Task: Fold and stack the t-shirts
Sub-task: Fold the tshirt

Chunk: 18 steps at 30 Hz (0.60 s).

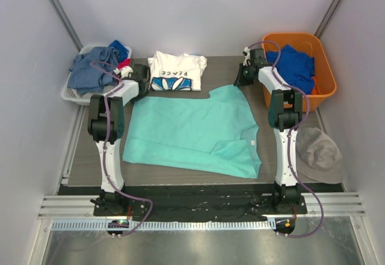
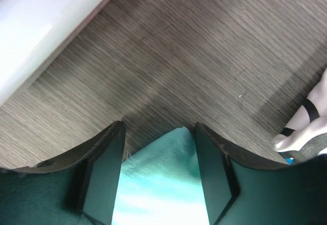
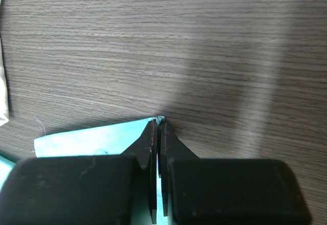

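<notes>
The mint-teal t-shirt [image 1: 192, 127] lies spread flat in the middle of the table. A folded white "PEACE" t-shirt [image 1: 175, 71] sits just behind it. My left gripper [image 1: 143, 79] is at the teal shirt's far left corner. In the left wrist view that gripper [image 2: 158, 128] stands open, with the teal corner [image 2: 163, 184] lying between its fingers on the table. My right gripper [image 1: 240, 76] is at the far right corner. In the right wrist view it [image 3: 159, 122] is shut on the tip of the teal cloth [image 3: 87, 138].
A white basket [image 1: 71, 94] with grey-blue clothes [image 1: 93, 67] stands at the back left. An orange basket [image 1: 328, 76] holding a royal blue garment [image 1: 292, 63] stands at the back right. A grey cloth [image 1: 319, 154] lies on the table at its right edge.
</notes>
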Each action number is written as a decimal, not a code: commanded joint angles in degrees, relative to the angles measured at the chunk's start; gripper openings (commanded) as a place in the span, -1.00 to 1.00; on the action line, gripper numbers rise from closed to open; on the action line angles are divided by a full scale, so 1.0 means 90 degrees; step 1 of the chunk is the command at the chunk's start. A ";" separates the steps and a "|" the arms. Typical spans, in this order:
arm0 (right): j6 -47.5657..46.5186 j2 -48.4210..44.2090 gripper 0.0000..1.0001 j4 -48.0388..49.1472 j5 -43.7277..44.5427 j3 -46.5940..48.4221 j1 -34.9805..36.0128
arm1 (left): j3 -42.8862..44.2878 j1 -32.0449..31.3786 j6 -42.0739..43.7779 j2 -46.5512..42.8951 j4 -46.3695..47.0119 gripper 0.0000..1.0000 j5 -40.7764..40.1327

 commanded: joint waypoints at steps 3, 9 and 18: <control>0.0053 0.0056 -0.98 0.0017 -0.0033 0.0007 -0.0064 | 0.0385 0.0011 -0.0034 0.0223 -0.0173 0.03 0.0055; 0.0053 0.0075 -0.98 0.0017 -0.0033 0.0007 -0.0064 | 0.0688 0.0021 -0.0054 0.0370 -0.0456 -0.89 -0.0023; 0.0170 -0.0217 -0.98 0.0037 0.0055 -0.0003 -0.0074 | 0.0494 0.0011 -0.0024 0.0078 -0.0534 -1.00 -0.0082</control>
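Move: The teal t-shirt's far left corner is already between the left hand's open fingers, roughly 1 cm to the right of their middle and 1 cm below. From the left hand, the folded white t-shirt lies about 14 cm ahead and 19 cm to the right; the white basket is some 11 cm ahead and 20 cm to the left. From the right hand, that teal corner is around 50 cm left and 7 cm back. The left hand shuts fully on the teal corner, edging about 1 cm forward; the right keeps its pinch. ##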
